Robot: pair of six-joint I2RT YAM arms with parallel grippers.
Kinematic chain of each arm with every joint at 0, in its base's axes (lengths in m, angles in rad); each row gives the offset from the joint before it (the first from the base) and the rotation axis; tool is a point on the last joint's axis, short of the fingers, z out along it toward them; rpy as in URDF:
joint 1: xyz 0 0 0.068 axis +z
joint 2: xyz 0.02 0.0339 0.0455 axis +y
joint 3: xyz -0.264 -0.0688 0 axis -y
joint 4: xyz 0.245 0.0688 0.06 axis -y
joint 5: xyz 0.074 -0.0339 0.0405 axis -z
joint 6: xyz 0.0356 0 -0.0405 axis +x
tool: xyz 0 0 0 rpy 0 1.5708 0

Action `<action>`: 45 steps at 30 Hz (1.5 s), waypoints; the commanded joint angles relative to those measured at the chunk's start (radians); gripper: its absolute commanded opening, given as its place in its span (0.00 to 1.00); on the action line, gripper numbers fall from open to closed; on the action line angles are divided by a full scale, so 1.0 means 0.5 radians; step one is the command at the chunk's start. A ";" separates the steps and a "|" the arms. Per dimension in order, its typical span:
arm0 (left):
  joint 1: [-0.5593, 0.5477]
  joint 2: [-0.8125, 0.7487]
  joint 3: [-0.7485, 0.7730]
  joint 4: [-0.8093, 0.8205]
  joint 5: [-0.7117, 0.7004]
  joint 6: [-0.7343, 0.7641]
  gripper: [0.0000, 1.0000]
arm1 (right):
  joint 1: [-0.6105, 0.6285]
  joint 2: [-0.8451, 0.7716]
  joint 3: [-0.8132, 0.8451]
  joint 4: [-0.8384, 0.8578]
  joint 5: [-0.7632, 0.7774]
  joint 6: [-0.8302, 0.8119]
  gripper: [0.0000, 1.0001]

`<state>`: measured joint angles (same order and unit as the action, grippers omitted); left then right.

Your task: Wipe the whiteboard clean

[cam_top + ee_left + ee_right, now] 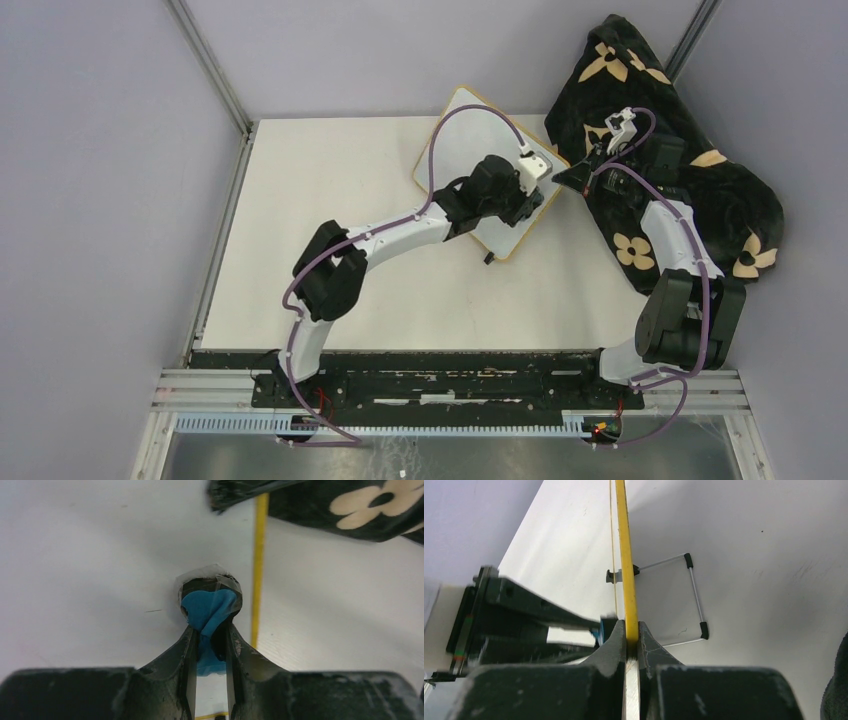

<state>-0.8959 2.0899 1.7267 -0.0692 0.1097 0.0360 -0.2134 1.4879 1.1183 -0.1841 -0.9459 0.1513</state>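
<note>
The whiteboard (463, 137) lies tilted at the back middle of the table, with one edge lifted. Its thin yellowish frame (258, 555) runs down the left wrist view. My left gripper (537, 200) is over the board's right part, shut on a small blue eraser (210, 607) that presses against the white surface (100, 555). My right gripper (562, 178) reaches in from the right and is shut on the whiteboard's frame (626, 555), which stands edge-on between its jaws (632, 627).
A black cloth with beige flower patterns (690, 180) is heaped at the back right, under and behind the right arm; it also shows at the top of the left wrist view (350, 505). A wire stand with black feet (696, 595) sticks out behind the board.
</note>
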 commanded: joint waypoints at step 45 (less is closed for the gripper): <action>0.605 -0.298 0.171 -0.692 0.193 0.185 0.09 | 0.087 0.086 0.009 -0.192 -0.072 -0.145 0.01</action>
<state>-0.6220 2.0640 1.7844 -0.2672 0.2077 0.0437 -0.1959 1.5028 1.1309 -0.1661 -0.9604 0.1436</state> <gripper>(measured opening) 0.288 0.096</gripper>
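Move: The left hand already holds the eraser against the whiteboard's right part; the board's middle lies about 7 cm ahead, 9 cm left and a little below. The right gripper, pinching the board's right edge, is some 5 cm ahead and 7 cm right. The near black foot stands about 12 cm back, 7 cm left, well below. From the right hand, the whiteboard's middle is roughly 15 cm left, 2 cm ahead, slightly lower. While the right hand keeps its grip, the left wipes eraser back-right, then some 20 cm left and forward across whiteboard. ##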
